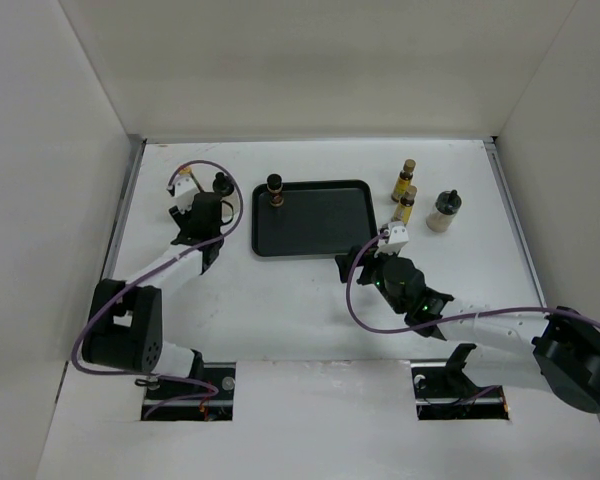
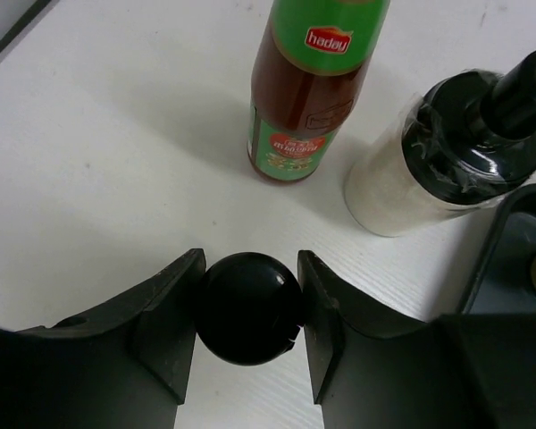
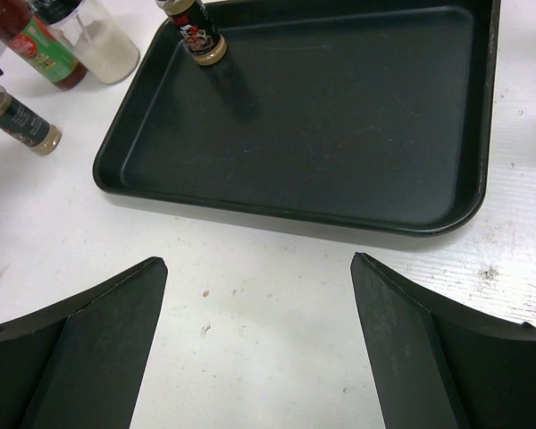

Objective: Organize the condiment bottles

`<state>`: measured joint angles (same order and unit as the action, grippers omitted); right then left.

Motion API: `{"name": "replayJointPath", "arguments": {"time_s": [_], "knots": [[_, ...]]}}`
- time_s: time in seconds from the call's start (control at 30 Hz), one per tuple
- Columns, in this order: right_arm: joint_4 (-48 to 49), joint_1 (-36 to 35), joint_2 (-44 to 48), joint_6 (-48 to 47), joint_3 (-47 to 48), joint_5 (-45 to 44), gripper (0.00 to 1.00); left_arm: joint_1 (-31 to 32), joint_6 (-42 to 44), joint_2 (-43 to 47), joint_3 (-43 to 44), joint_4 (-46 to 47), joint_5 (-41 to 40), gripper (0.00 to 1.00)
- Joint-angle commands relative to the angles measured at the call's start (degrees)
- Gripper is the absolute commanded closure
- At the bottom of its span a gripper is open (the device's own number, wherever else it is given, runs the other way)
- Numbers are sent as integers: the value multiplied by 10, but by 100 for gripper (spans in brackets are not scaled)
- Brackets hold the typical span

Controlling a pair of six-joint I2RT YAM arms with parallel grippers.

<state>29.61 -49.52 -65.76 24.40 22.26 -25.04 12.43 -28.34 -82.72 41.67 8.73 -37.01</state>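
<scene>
My left gripper (image 2: 248, 288) is shut on the round black cap of a short dark jar (image 2: 248, 307), which stands on the table left of the tray. That jar (image 3: 18, 121) also shows at the left edge of the right wrist view. Just beyond it stand the red bottle (image 2: 308, 89) with a green label and a white black-capped bottle (image 2: 447, 152). Another short dark jar (image 1: 275, 190) stands in the tray's far left corner. Two slim amber bottles (image 1: 406, 190) and a second white bottle (image 1: 444, 210) stand right of the tray. My right gripper (image 3: 259, 268) hangs open over bare table near the tray's front right corner.
The flat black tray (image 1: 320, 225) lies mid-table and holds only the one jar. White walls close in the table at the left, right and back. The right arm (image 1: 480, 325) stretches across the near right part of the table.
</scene>
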Motion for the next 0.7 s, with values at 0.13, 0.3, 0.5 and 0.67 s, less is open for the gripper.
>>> {"name": "replayJointPath", "arguments": {"time_s": [0.13, 0.3, 0.5, 0.67], "knots": [[20, -1, 5, -1, 21, 3, 9, 73, 12, 171, 7, 15, -17, 70], [20, -1, 0, -1, 21, 2, 9, 150, 13, 116, 44, 41, -13, 70], [22, 2, 5, 0, 16, 3, 9, 198, 16, -14, 102, 89, -5, 70], [23, 2, 2, -1, 17, 3, 9, 204, 17, -100, 133, 100, -10, 70]]}}
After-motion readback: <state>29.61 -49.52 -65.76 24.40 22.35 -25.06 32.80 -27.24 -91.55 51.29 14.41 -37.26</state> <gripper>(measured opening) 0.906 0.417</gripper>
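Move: The near left part of the tray, where the small spice bottle in the left hand's grip is bound, lies about 18 cm to that hand's right, 3 cm ahead and 8 cm below. The other spice bottle already stands in the tray some 18 cm right and 9 cm ahead; the black-capped shaker is 6 cm right and 8 cm ahead, the sauce bottle about 8 cm ahead and 1 cm left. From the right hand, that tray spot is roughly 22 cm left and 12 cm ahead. The spice bottle, still pinched near its cap, is lifted off the table by the left hand and swung right in an arc to the near left part of the tray. The hand climbs about 12 cm and then sinks most of the way again, carrying it some 17 cm right and slightly forward at the end, while the wrist turns about 20 degrees clockwise. The fingers keep their hold. ##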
